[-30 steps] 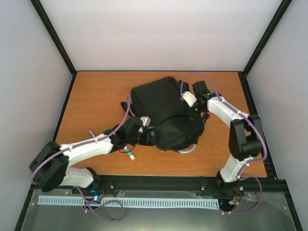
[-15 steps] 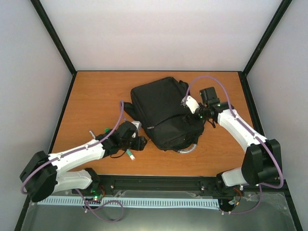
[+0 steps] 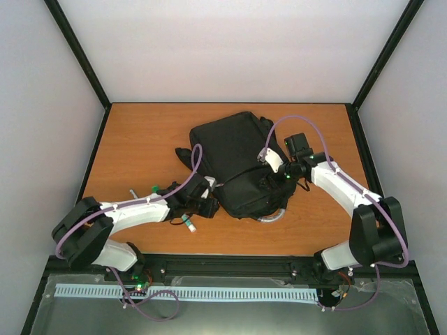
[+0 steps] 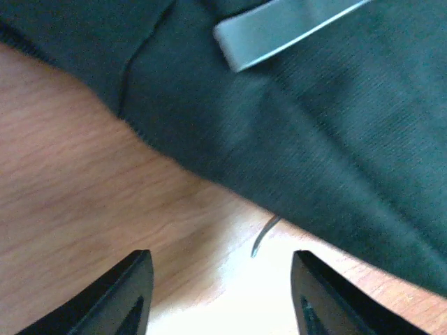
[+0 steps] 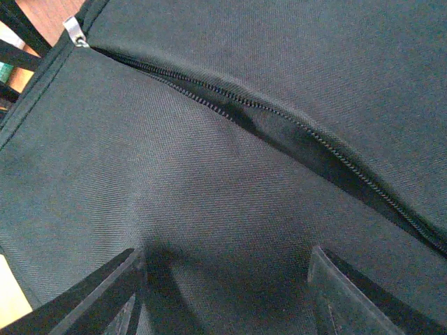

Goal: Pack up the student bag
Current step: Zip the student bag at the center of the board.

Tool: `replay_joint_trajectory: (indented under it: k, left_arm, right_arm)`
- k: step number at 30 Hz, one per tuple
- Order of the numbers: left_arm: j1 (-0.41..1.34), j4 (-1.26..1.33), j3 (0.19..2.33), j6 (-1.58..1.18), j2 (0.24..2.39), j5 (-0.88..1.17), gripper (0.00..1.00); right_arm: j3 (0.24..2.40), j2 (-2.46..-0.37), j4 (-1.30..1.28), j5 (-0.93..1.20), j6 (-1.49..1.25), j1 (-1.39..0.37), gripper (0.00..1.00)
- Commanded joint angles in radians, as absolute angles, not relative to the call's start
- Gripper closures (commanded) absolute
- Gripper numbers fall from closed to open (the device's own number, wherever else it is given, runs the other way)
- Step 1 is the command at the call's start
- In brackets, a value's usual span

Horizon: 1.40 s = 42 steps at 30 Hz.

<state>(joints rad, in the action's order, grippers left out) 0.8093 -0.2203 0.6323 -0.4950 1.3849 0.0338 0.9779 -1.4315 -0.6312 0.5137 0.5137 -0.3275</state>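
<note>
The student bag (image 3: pixel 234 160), a big black backpack, lies in the middle of the table with its grey loop handle (image 3: pixel 274 216) at its near edge. My left gripper (image 3: pixel 211 203) is open and empty, low over the wood just left of the bag's near left corner. In the left wrist view the bag's edge (image 4: pixel 321 139) and a metal zip pull lie ahead of the open gripper (image 4: pixel 220 296). My right gripper (image 3: pixel 276 183) is open over the bag's front. In the right wrist view a partly open zip (image 5: pixel 293 129) runs across the fabric ahead of the gripper (image 5: pixel 227 296).
A small white marker with a green tip (image 3: pixel 188 222) lies near my left forearm. A green-capped item (image 3: pixel 154 188) and a thin metal piece (image 3: pixel 132 193) lie further left. A black strap (image 3: pixel 183 155) sticks out on the bag's left side. A metal zip pull (image 5: pixel 74 31) shows at the upper left of the right wrist view.
My left gripper pulled back from the bag, then came close to its corner again. My right gripper moved left and nearer, onto the bag's front.
</note>
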Motion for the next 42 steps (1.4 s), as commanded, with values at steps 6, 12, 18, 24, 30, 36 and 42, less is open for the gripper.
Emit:
replay_joint_trajectory:
  k: [6,12,18,24,30,36,42]
  left_arm:
    - [0.811,-0.063,0.670,-0.465,1.448,0.093,0.61]
    - [0.811,-0.069,0.659,-0.456,1.435,0.068,0.89]
    - [0.811,-0.065,0.618,-0.453,1.395,0.066,0.99]
    - [0.833,-0.062,0.587,-0.442,1.351,0.131,0.99]
    - [0.893,-0.054,0.598,-0.433,1.367,0.189,0.99]
    - [0.984,-0.028,0.661,-0.432,1.434,0.191,0.99]
    - [1.065,0.004,0.735,-0.416,1.486,0.202,0.99]
  right_arm:
    - [0.972,-1.477,-0.611,0.524,0.506,-0.333,0.36]
    - [0.968,-1.482,-0.601,0.510,0.503,-0.334,0.36]
    - [0.971,-1.506,-0.604,0.506,0.497,-0.333,0.38]
    - [0.977,-1.532,-0.597,0.486,0.484,-0.333,0.38]
    - [0.984,-1.578,-0.604,0.482,0.476,-0.334,0.39]
    - [0.992,-1.601,-0.608,0.474,0.473,-0.334,0.39]
    - [0.994,-1.609,-0.603,0.452,0.463,-0.334,0.39]
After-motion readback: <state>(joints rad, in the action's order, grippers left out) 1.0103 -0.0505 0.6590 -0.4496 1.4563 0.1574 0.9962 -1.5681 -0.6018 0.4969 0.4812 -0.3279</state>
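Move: The thin cord at the student bag's near-left edge hangs about 2 cm right and 1 cm ahead of the left hand, nearly level. The zipper pull is some 5 cm ahead, 3 right and 4 higher; the glue stick about 9 cm left, 4 back and 4 below. The right hand has the bag's front cloth straight beneath, about 4 cm down, and the cord roughly 12 cm left, 7 back and 8 below. Left fingers shut at the thin cord, then sweep right 8 cm, back 5; right hand sinks toward the bag. ##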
